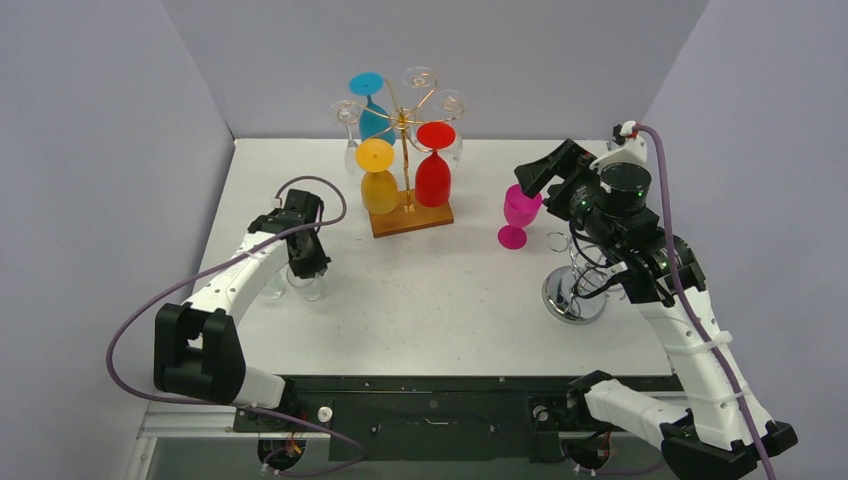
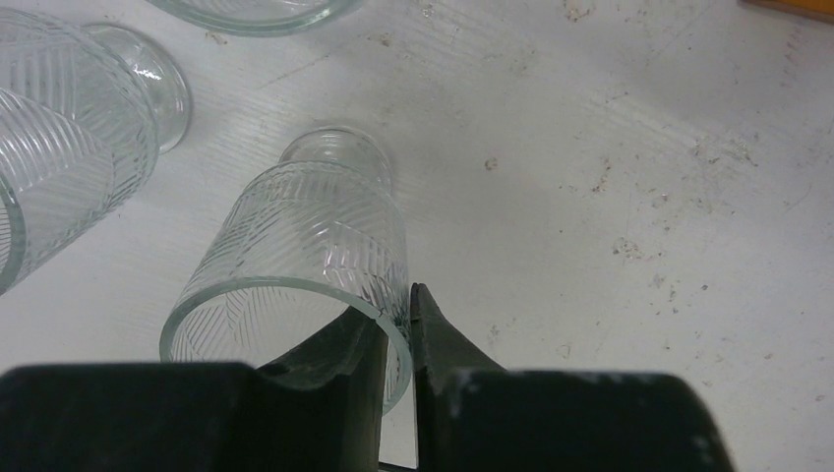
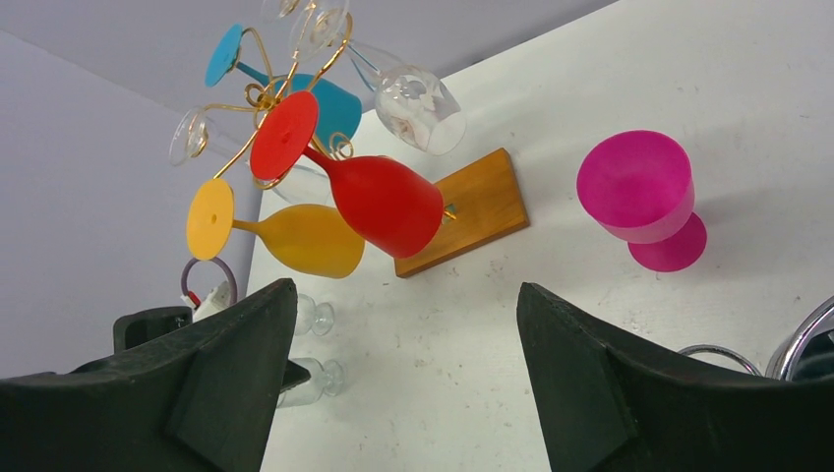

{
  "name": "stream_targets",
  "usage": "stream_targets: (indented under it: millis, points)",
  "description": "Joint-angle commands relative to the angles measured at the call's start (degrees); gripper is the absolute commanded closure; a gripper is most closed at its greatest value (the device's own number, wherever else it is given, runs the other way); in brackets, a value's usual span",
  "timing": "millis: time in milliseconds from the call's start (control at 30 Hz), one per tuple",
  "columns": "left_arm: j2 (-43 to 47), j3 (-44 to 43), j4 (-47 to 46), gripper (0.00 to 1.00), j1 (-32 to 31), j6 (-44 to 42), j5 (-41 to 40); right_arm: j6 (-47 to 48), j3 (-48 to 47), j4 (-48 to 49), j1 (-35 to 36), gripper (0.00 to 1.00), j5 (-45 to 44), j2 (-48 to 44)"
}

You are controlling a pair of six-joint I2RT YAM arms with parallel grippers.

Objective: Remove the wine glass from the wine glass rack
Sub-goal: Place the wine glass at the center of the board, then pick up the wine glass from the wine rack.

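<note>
The gold wine glass rack (image 1: 405, 120) stands on its wooden base (image 1: 410, 218) at the back centre. Hanging upside down on it are a red wine glass (image 1: 433, 172), a yellow one (image 1: 379, 183), a blue one (image 1: 373, 108) and clear ones (image 1: 449, 115). My left gripper (image 2: 398, 300) is shut on the rim of a ribbed clear glass (image 2: 310, 246) standing on the table, one finger inside and one outside. My right gripper (image 3: 405, 290) hangs open and empty, right of the rack (image 3: 285, 88) and above a pink glass (image 1: 518, 214).
A short chrome wire stand (image 1: 575, 290) with a round base sits under my right arm. The pink glass (image 3: 639, 192) stands upright between it and the rack. More clear ribbed glasses (image 2: 59, 147) stand close to my left gripper (image 1: 305, 265). Grey walls enclose the table.
</note>
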State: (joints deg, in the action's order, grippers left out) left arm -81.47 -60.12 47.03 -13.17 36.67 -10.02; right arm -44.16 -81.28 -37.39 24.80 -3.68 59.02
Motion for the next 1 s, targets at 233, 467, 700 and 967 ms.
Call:
stream_targets:
  millis: [233,467,700,967]
  points:
    - [0.6,-2.2,-2.5,0.77,1.2,-2.7,0.3,0.6,0.7,1.4,0.3,0.23,0.1,-0.2]
    - [3.2,-4.6,-1.6,0.62,1.3,-3.9,-0.3,1.1,-0.6,0.1,0.3,0.23,-0.3,0.5]
    - [5.8,-6.6,-0.7,0.51,1.3,-4.9,0.3,2.2,-2.0,-2.1,0.3,0.22,-0.7,0.8]
    - [8.6,-9.9,0.9,0.40,1.2,-5.5,2.0,3.4,-3.5,-4.1,0.3,0.22,-0.1,0.3]
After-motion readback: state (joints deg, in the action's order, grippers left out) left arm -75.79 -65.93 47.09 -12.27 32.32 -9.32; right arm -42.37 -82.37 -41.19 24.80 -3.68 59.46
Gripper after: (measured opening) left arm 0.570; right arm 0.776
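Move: Just left of the left hand stands the wine glass, its rim pinched between the shut fingers; its middle is about 4 cm left, level fore-and-aft and some 5 cm below. A second clear glass stands about 12 cm left of the hand and level with it, a third some 9 cm ahead and 8 cm left. The wooden rack base lies roughly 19 cm ahead and 19 cm right. From the idle right hand the wine glass is about 38 cm left, level, and some 35 cm down. Letting go of the wine glass's rim, the left hand first stays nearly in place, low over the table, while its fingers spread to a bit over half open. Only then does it rise about 6 cm and ease some 2 cm forward, coming clear of the glass as the wrist tilts the fingertips about 10 degrees forward. ##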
